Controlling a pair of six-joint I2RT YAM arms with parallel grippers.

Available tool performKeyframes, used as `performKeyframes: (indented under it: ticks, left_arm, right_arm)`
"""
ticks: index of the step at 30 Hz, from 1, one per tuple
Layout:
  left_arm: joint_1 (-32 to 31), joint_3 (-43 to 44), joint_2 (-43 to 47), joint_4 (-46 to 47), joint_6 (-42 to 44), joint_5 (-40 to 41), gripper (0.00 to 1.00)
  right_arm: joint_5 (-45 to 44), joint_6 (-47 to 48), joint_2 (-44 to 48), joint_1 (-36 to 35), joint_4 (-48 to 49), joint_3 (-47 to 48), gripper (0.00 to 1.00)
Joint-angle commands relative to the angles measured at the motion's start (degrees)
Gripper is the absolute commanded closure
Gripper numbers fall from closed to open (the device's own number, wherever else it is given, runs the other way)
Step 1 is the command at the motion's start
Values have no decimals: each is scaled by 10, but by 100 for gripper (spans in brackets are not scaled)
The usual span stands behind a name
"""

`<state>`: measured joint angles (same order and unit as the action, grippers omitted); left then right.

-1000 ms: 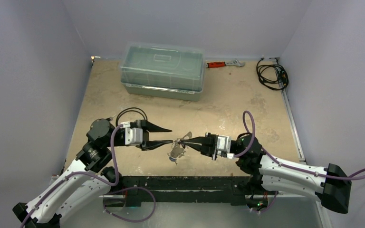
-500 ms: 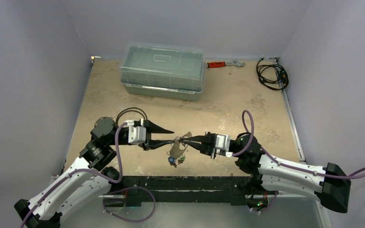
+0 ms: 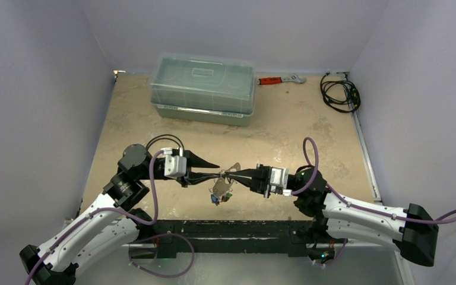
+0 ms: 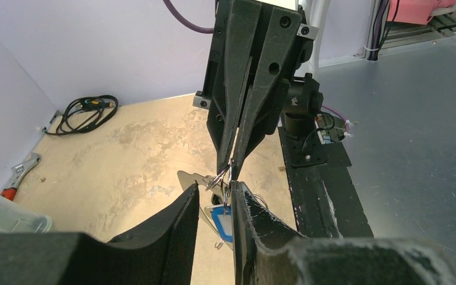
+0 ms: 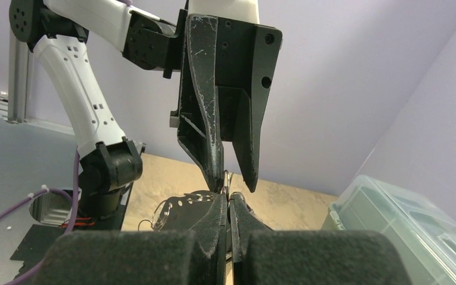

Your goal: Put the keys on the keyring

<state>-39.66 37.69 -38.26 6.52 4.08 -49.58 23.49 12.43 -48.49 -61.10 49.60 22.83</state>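
My right gripper (image 3: 237,174) is shut on the top of the keyring (image 3: 220,187), a flat metal plate with small rim holes that hangs above the table. In the right wrist view the keyring (image 5: 181,209) lies just left of my closed gripper (image 5: 227,199). A key with a blue tag (image 3: 215,200) hangs below the keyring. My left gripper (image 3: 215,168) is open and faces the right one tip to tip. In the left wrist view its fingers (image 4: 181,222) stand on either side of the blue tag (image 4: 221,220) and thin wire rings (image 4: 224,176).
A clear lidded plastic box (image 3: 202,88) stands at the back. An orange-handled wrench (image 3: 280,79) lies beside it on the right. A black cable coil (image 3: 339,94) lies in the back right corner. A black rail (image 3: 231,228) runs along the near edge.
My left arm has moved only slightly towards the right gripper, and its open fingers now reach around the keyring's top. The right gripper has held still with the keyring.
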Motion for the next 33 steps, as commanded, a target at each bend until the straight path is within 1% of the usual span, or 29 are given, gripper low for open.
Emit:
performKeyframes:
  ticks: [1, 4, 7, 12, 16, 21, 22, 26, 28, 33]
  left_arm:
    - [3, -3, -2, 25, -6, -16, 75]
    - [3, -5, -5, 28, -7, -25, 77]
    - [3, -6, -5, 33, -8, -33, 82]
    - [3, -13, 2, 46, -13, -43, 100]
    - [2, -17, 11, 49, -12, -41, 100]
    - [2, -10, 30, 9, 29, 7, 100]
    - [2, -7, 31, 0, 38, 11, 100]
    - [3, 6, 26, -29, 55, 21, 100]
    - [2, 9, 27, -36, 61, 30, 100]
    - [4, 12, 28, -48, 72, 44, 100]
  right_arm:
    - [-4, -7, 3, 1, 60, 36, 100]
    - [1, -9, -2, 1, 64, 38, 100]
    - [7, -11, -8, 1, 68, 40, 100]
    - [20, -13, -17, 1, 73, 44, 100]
    - [29, -19, -23, 1, 85, 40, 100]
    - [19, -26, -22, 0, 81, 35, 100]
    - [11, -24, -18, 1, 73, 34, 92]
    - [-14, 6, -4, 1, -8, 46, 70]
    - [-26, 28, 5, 1, -58, 60, 64]
    - [-51, 38, 20, 0, -126, 75, 55]
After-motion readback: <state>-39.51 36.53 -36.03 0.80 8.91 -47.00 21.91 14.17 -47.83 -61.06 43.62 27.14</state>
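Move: The small metal ring of the keyring, pinched in the right fingertips, sits between the left hand's part-open fingers, about 1 cm to the right of the left hand point and level with it. It lies roughly 1 cm to the left of the right hand point. From the left hand, the keyring's flat metal plate hangs some 3 cm back, 2 cm to the right and 5 cm down; the blue tag is about 4 cm back, neither left nor right, and 9 cm down. The small ring is pinched between the left fingertips as they close fully, almost in place, while the right fingers still hold it. Only then do the right fingers open to nearly half, letting go and rising about 1.5 cm, slightly forward; the left hand keeps its pinch and lowers the keyring about 2 cm, easing forward from the slight backward drift it made while closing. ##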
